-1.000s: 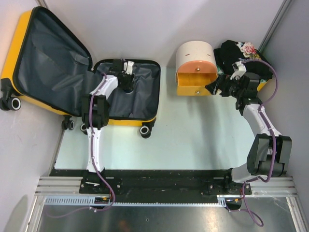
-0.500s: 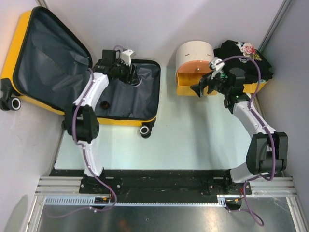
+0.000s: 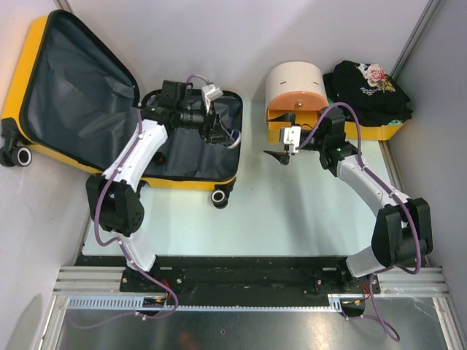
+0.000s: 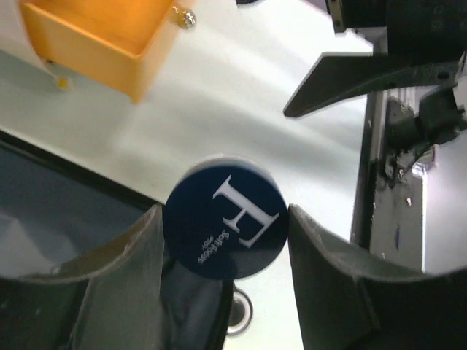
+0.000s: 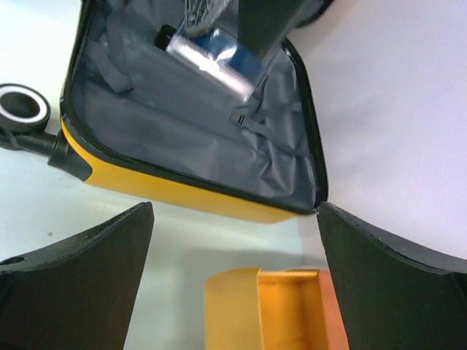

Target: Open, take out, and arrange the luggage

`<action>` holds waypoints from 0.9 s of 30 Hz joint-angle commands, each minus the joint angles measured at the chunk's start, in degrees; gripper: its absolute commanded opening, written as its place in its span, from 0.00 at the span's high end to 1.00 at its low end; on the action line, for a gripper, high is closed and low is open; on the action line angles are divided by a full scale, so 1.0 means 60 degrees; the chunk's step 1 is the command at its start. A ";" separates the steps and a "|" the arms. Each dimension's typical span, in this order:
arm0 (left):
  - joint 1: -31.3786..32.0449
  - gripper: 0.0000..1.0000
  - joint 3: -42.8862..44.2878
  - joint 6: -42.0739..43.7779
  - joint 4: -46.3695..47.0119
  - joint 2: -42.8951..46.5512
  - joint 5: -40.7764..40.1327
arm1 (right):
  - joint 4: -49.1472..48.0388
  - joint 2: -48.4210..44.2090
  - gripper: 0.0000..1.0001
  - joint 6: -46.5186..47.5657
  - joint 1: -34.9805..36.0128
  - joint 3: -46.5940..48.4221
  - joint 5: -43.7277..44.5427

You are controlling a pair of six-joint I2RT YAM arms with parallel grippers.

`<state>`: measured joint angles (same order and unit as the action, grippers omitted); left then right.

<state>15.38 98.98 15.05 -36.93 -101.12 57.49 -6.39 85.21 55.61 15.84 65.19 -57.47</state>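
Observation:
The luggage (image 3: pixel 182 157) lies open at the left, a yellow hard shell with dark grey lining, and its lid (image 3: pixel 73 87) leans back against the wall. My left gripper (image 3: pixel 216 133) hovers over the right edge of the base. It is shut on a round dark blue jar (image 4: pixel 225 217) whose lid bears a white letter. In the right wrist view the luggage (image 5: pixel 197 138) is seen with that jar (image 5: pixel 215 52) held above its lining. My right gripper (image 3: pixel 281 155) stands open with nothing in it, in front of the orange drawer (image 5: pixel 292 306).
A cream-and-orange drawer cabinet (image 3: pixel 295 91) stands at the back with its lower drawer (image 3: pixel 288 125) pulled out. To its right, a yellow bin (image 3: pixel 379 133) holds black clothing with a floral patch (image 3: pixel 368 91). Walls close in the left, back and right sides.
My left gripper has risen out of the luggage base and swung right, carrying the jar. My right arm has moved left from the bin to the front of the cabinet.

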 commanded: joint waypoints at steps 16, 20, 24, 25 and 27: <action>0.1319 0.65 -0.0457 0.1520 -0.0994 0.0477 0.0452 | 0.4477 0.0534 0.25 0.8849 0.1037 0.1029 -0.2038; 0.1494 0.65 -0.0413 0.1506 -0.1038 0.0418 0.0437 | 0.4581 0.0681 0.26 0.9158 0.1125 0.1176 -0.1906; 0.1612 0.66 -0.0354 0.1433 -0.1096 0.0257 0.0510 | 0.4989 0.0915 0.30 0.9830 0.1272 0.1424 -0.1818; 0.1627 0.66 -0.0325 0.1403 -0.1125 0.0199 0.0525 | 0.5194 0.0959 0.32 1.0035 0.1286 0.1585 -0.1789; 0.1627 0.67 -0.0237 0.1330 -0.1140 0.0111 0.0583 | 0.6025 0.1106 0.39 1.0794 0.1301 0.1776 -0.1715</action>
<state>24.60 94.63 20.56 -43.09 -100.84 58.08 21.67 90.39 110.48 22.96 71.77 -67.29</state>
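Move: The powder jar, already pinched in the left fingers, sits about 13 cm to the left of the open right hand, at about the same reach and height. The right gripper it is being taken to is thus about 13 cm to the left hand's right, level with it. From the left hand the open suitcase shell's middle is about 13 cm left, 2 cm ahead and 15 cm below. The open drawer lies roughly 10 cm right of the right hand, 4 cm ahead and 12 cm below. The powder jar, still pinched by the left fingers, is carried back about 6.5 cm, rightward and somewhat down, quickly at first and then creeping. The right hand comes left and back to meet it, about 5.5 cm each way, sinking slightly; it rolls so its forward side rises, swings counter-clockwise some 25 degrees and narrows its wide-open fingers to about two-thirds around the jar's near edge, without yet gripping. ##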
